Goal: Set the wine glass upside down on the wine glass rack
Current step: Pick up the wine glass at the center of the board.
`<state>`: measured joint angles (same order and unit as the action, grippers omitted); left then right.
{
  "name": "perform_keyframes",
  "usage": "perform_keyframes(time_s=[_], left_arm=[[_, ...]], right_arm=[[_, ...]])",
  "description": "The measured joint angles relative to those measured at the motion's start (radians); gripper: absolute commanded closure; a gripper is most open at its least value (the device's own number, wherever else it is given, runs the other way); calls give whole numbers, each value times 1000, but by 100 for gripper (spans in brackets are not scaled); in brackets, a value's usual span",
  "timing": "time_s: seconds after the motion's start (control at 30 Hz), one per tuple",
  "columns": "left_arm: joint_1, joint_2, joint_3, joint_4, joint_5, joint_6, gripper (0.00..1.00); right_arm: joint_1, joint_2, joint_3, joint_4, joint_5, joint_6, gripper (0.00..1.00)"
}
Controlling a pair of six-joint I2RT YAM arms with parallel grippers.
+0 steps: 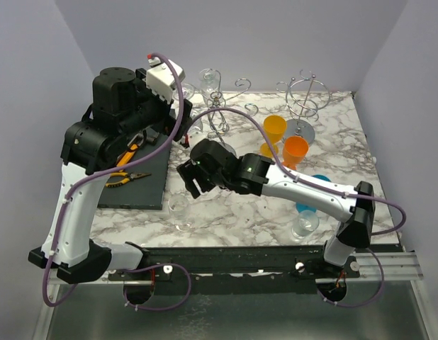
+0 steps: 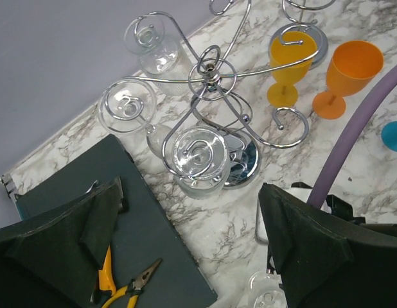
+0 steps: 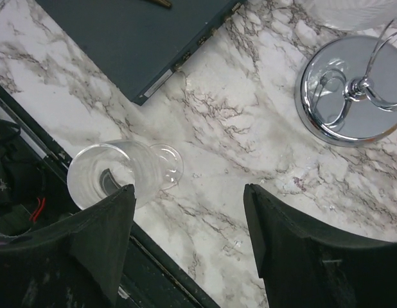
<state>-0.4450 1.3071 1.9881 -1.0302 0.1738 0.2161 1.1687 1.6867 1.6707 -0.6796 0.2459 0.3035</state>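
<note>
The chrome wine glass rack (image 1: 217, 113) (image 2: 211, 76) stands at the back of the marble table, with three clear glasses hanging upside down on its hooks, the nearest one (image 2: 198, 157) in front. My left gripper (image 1: 180, 129) (image 2: 192, 237) hovers open just left of the rack and holds nothing. A clear wine glass (image 1: 178, 210) (image 3: 118, 176) stands near the table's front edge. My right gripper (image 1: 193, 183) (image 3: 189, 212) hangs open above the table just right of that glass. Its left finger (image 3: 96, 237) is beside the bowl, and nothing is between the jaws.
A dark mat (image 1: 137, 177) with yellow-handled pliers (image 1: 127, 177) lies at the left. Yellow (image 1: 274, 131), orange (image 1: 295, 150) and blue (image 1: 319, 185) goblets stand right of the rack. Another clear glass (image 1: 304, 223) is at the front right and a second wire rack (image 1: 304, 99) at the back right.
</note>
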Motion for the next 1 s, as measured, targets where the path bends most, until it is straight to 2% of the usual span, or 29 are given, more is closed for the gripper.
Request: perform_keyframes(time_s=[0.27,0.4,0.6,0.73,0.8,1.0], left_arm=[[0,0,2,52,-103,-33,1],[0,3,4,66,-127,-45,1],[0,4,5,72,-139,-54,1],[0,4,8,72,-142,-54,1],[0,4,13,73,-150,-53,1],[0,2,18,81,-164,-47,1]], right_arm=[[25,130,0,34,-58,-21,28],[35,175,12,35,-85,-28,34],[35,188,29,36,-100,-39,59],[35,205,31,39,-107,-45,90],[35,207,30,37,-100,-54,99],[35,154,-28,37,-73,-68,100]])
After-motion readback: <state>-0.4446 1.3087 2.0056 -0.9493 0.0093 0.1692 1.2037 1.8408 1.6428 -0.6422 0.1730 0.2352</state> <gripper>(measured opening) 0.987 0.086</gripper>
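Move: The right hand holds nothing; the wine glass stands upright some 6 cm to its left and 4 cm nearer the base, its middle about 15 cm below. The board's near right corner lies about 2 cm ahead and 13 cm left, the pliers some 12 cm ahead and 25 left, and the rack's round base about 21 cm ahead and 6 right, all near table height. From the left hand the wine glass is about 11 cm back, straight in line sideways, roughly 35 cm below. The right hand sinks about 8 cm onto the wine glass, sliding some 4 cm left and slightly back with a slight counter-clockwise turn, then nearly stops and closes its half-spread fingers almost shut, pinching the bowl's right-hand wall at the rim and starting to draw back to the right by a good centimetre. Meanwhile the left hand, open and empty, eases forward, left and up by about 2 cm each, turning some 10 degrees counter-clockwise. ##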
